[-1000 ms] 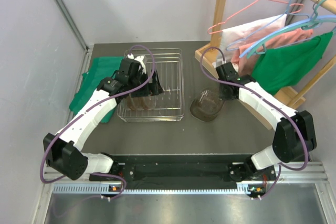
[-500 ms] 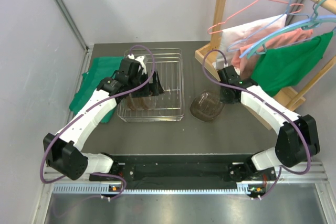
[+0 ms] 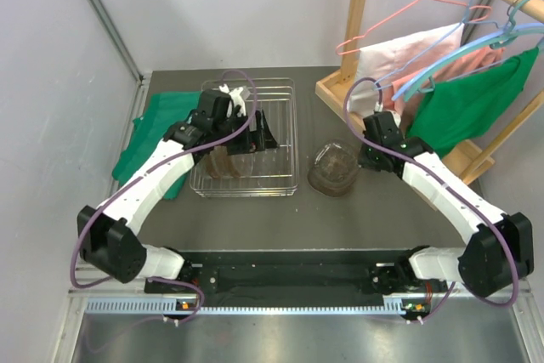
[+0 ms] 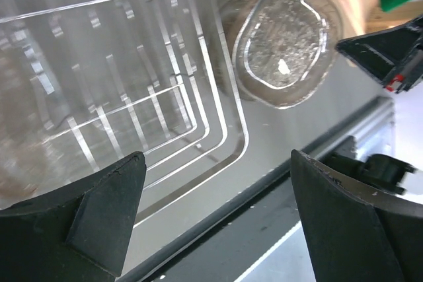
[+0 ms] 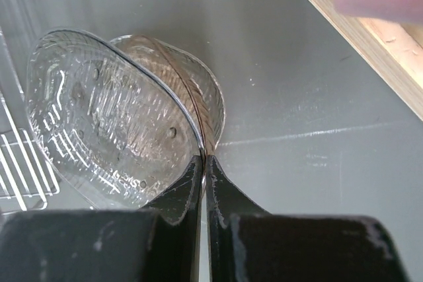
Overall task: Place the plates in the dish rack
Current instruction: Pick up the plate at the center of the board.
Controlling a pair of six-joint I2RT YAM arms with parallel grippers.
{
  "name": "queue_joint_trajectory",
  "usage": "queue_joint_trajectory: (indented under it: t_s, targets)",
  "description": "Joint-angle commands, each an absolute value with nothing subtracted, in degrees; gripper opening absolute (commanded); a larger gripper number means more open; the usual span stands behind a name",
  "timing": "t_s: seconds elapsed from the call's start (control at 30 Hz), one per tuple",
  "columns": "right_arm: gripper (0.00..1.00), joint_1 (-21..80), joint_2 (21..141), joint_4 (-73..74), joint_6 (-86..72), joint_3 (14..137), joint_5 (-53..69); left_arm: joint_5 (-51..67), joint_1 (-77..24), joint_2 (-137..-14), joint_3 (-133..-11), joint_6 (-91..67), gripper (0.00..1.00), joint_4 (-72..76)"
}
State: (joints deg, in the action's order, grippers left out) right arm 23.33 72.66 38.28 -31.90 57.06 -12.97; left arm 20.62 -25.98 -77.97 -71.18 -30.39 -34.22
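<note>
The silver wire dish rack [image 3: 276, 163] stands at the table's middle left, with a brown-tinted plate [image 3: 223, 164] propped inside it. My left gripper [image 3: 257, 136] hovers open over the rack's right half, and nothing is between its fingers [image 4: 106, 209]. To the right of the rack, my right gripper [image 3: 365, 157] is shut on the rim of a clear textured plate [image 5: 106, 123], tilted up off a brown plate [image 5: 201, 87] beneath it. Both plates also show in the left wrist view, clear plate [image 4: 284, 44] above the brown one [image 4: 228, 14].
A green cloth [image 3: 157, 125] lies left of the rack. A wooden clothes stand [image 3: 357, 23] with hangers and hanging garments [image 3: 459, 99] fills the back right, close behind my right arm. Its wooden base [image 5: 370, 44] lies near the plates.
My right gripper has drawn back to the right and raised the clear plate by its rim off the brown one. The left gripper has shifted slightly up and right over the rack.
</note>
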Motion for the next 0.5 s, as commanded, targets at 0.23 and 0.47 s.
queue_joint_trajectory:
  t_s: [0.23,0.47]
  targets:
    - [0.00,22.9,66.8,33.1,-35.3,56.0,-11.3,29.2,-30.1,-88.3,-77.9,-32.8,0.94,-23.5]
    - [0.00,22.8,65.8,32.2,-36.1,56.0,-9.5,31.0,-32.2,-95.1,-81.3,-32.7,0.93,-20.7]
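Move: The plate being lifted is already pinched by its rim in the right hand, its middle about 6 cm to that hand's left, level fore and aft and 2 cm lower; the remaining plate on the board lies some 8 cm below, also 6 cm left. From the left hand, the held plate is about 19 cm right, 1 cm back and 10 cm lower. The dish rack's middle is 8 cm ahead, 5 cm left and 14 cm below the left hand. The tilted plate goes on rising in the right hand, which keeps its shut fingers on the rim and lifts about 2.5 cm above the remaining plate, its fingers tipping up slightly. The left hand, held wide open, sweeps about 8 cm right from over the dish rack towards the plate, sinking about 2 cm and turning some 10 degrees clockwise, without reaching it. ##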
